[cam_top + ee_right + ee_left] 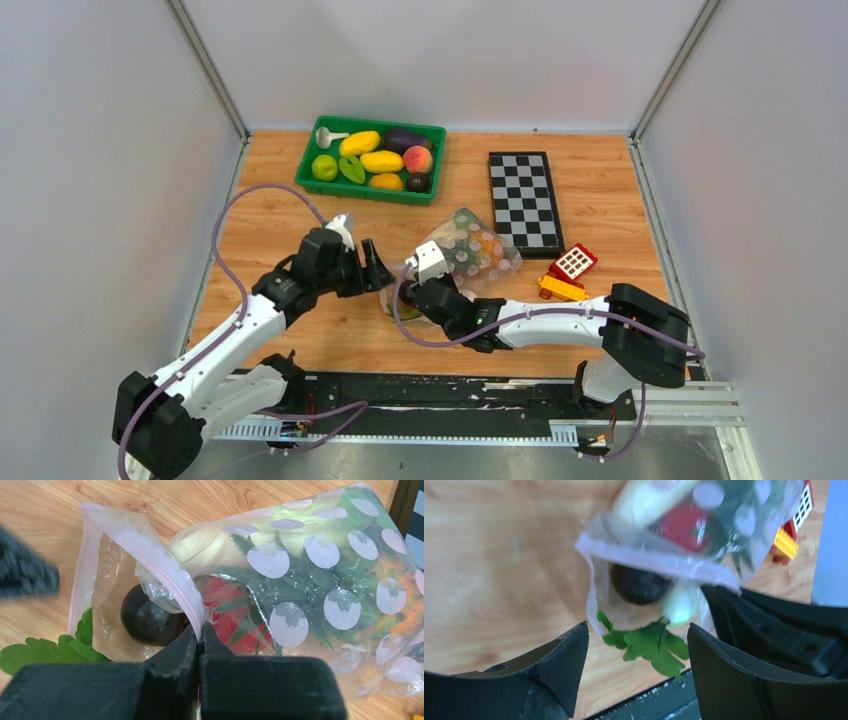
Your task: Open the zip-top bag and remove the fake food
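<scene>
The zip-top bag (470, 248) (310, 580) lies on the wooden table, clear with pale round dots, and its mouth is parted. My right gripper (200, 630) (408, 290) is shut on the pink zip strip (165, 567) of the upper lip. Inside the mouth sit a dark round fruit (145, 617) (639, 582), a red piece (235, 620) and a long white radish (644, 500). A leafy green piece (649, 645) (45, 650) pokes out of the opening onto the table. My left gripper (638, 626) (378, 268) is open just in front of the leaves, touching nothing.
A green tray (370, 193) with yellow, green, purple and peach toy fruits stands at the back. The chessboard (523, 200) lies right of the bag, and the red-yellow toy block car (568, 272) is near my right arm. A black rail runs along the near edge.
</scene>
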`<action>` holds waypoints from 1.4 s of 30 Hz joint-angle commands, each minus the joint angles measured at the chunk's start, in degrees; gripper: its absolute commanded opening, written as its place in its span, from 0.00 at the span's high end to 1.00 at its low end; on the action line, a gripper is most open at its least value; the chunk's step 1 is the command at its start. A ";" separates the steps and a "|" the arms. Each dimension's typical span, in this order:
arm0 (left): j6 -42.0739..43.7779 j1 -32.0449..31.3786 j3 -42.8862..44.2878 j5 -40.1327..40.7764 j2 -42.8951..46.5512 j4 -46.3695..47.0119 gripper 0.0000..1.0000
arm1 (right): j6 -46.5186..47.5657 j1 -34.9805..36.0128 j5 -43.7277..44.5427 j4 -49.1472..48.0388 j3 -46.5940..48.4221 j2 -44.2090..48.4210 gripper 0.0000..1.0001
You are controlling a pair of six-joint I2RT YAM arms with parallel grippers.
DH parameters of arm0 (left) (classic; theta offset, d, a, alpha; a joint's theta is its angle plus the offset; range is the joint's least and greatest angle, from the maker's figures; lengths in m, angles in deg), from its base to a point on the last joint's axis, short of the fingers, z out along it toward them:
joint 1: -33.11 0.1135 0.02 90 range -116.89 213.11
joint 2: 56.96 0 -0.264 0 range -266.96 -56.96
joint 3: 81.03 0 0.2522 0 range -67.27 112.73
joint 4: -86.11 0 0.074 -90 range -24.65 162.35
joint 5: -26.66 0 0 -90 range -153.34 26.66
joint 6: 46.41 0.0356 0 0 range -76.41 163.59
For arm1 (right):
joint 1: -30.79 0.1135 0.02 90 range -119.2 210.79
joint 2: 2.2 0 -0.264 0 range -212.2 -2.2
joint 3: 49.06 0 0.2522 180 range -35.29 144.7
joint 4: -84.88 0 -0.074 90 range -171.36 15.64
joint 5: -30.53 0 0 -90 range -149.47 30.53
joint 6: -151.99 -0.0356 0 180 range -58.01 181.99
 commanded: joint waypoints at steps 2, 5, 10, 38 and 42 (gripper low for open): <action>-14.02 -6.85 -7.25 -0.40 1.86 7.84 0.22 | -0.54 -0.14 0.96 -0.15 1.70 1.93 1.00; -16.78 -10.16 -8.92 1.26 0.90 9.79 0.23 | -1.03 -0.18 0.92 -0.06 1.54 1.88 1.00; -20.74 -13.64 -11.13 2.77 -1.40 14.85 0.31 | -1.66 -0.10 0.41 -0.56 0.98 1.37 1.00; -5.24 -16.90 12.43 12.31 5.47 -16.16 1.00 | -5.94 -0.25 7.10 2.80 -1.12 -0.12 1.00; -0.73 -16.74 21.24 16.25 3.64 -22.37 1.00 | -6.88 -0.33 7.53 3.67 -1.24 -0.47 1.00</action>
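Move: The turnip, a pale bulb with green leaves, lies in the bag's mouth about 3 cm back, 11 cm to the left gripper's right and 7 cm below; its leaves poke out nearer, some 6 cm back and 7 cm right. The dark round food sits level ahead, about 8 cm right and 8 cm below. The shut right gripper holds the bag rim; from it the turnip lies about 3 cm back, 3 cm left and 5 cm below. Bring the open left gripper back, right and down, about 5 cm each way, onto the turnip's leaves at the bag mouth, tipping the fingers slightly steeper, and shut it fully to pinch the leaves. Then lift about 11 cm, easing some 3 cm left. Keep the right gripper pinched on the rim, shifting it about 2 cm right at the end. ##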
